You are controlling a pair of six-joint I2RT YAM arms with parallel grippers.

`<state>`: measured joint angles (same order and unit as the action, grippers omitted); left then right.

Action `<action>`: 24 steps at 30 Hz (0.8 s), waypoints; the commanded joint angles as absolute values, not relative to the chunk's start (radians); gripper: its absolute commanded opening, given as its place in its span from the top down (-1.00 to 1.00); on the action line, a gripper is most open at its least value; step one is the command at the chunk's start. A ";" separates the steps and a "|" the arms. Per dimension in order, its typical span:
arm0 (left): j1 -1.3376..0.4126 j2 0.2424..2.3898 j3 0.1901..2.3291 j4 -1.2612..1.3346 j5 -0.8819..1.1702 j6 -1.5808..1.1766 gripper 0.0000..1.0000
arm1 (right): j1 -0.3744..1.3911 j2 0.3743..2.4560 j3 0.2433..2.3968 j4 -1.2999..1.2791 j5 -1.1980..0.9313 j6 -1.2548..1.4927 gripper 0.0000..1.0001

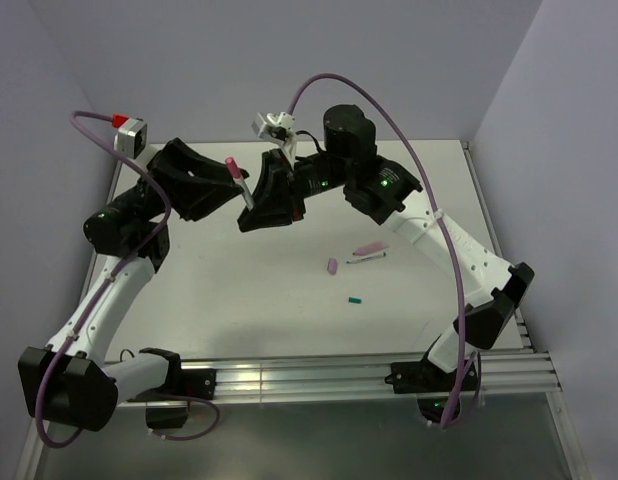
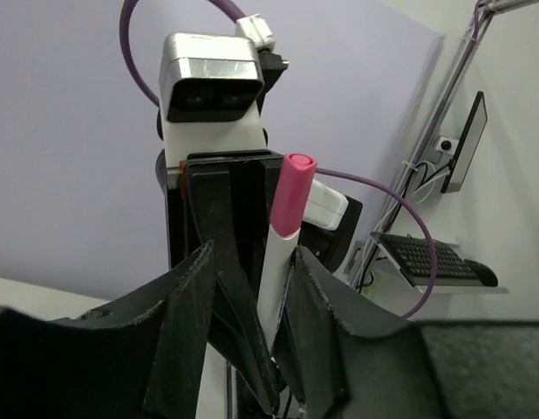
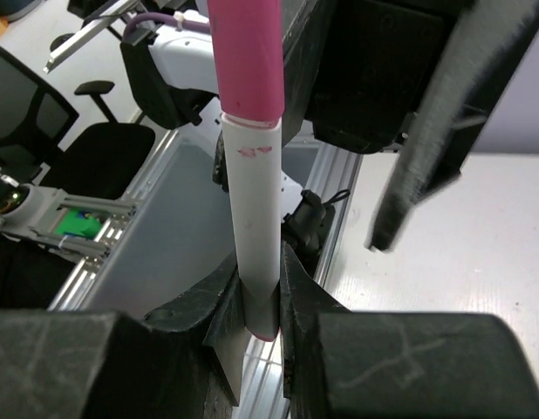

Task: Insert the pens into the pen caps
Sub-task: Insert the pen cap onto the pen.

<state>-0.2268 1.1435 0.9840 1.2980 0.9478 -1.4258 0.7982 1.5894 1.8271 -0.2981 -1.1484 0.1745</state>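
A pen [image 1: 237, 176] with a whitish barrel [image 3: 252, 209] and a pink cap [image 2: 292, 187] stands nearly upright in the air above the back of the table. My right gripper [image 3: 262, 292] is shut on the bottom end of the barrel. My left gripper [image 2: 252, 266] is open, its fingers [image 2: 193, 288] set apart on either side of the barrel below the pink cap, the barrel leaning against the right one. In the top view the left gripper [image 1: 227, 190] and right gripper [image 1: 257, 208] meet tip to tip.
On the table [image 1: 249, 300] to the right of centre lie a pink capped pen [image 1: 368, 249], a slim whitish pen [image 1: 365, 259], a lilac cap [image 1: 331, 266] and a small teal cap [image 1: 355, 298]. Purple cables [image 1: 389, 110] arch over both arms.
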 commanded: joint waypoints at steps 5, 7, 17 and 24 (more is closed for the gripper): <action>-0.210 1.146 1.043 1.250 0.979 -1.407 -0.24 | 0.808 1.559 1.870 -0.221 -1.147 0.176 1.00; -0.207 1.140 1.054 1.229 0.989 -1.391 -0.30 | 0.807 1.557 1.867 -0.225 -1.131 0.170 1.00; -0.097 1.032 1.086 0.956 0.999 -1.130 -0.42 | 0.790 1.543 1.850 -0.273 -0.915 0.155 1.00; -0.086 1.041 1.214 0.602 0.940 -0.968 -0.73 | 0.793 1.555 1.865 -0.287 -0.827 0.167 1.00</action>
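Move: The pink pen cap, already on the pen, sits just beyond the left fingertips, about 1 cm ahead, 1 cm right and 3 cm above the left hand. Holding the pen's lower end, the right gripper's fingertips lie level with the left hand fore and aft, some 5 cm to its right and 3 cm below. From the right hand the cap is about 1 cm ahead, 4 cm left and 6 cm up. Left hand opens wider, withdrawing left and forward from the cap; right carries the pinched pen about 4 cm forward. ##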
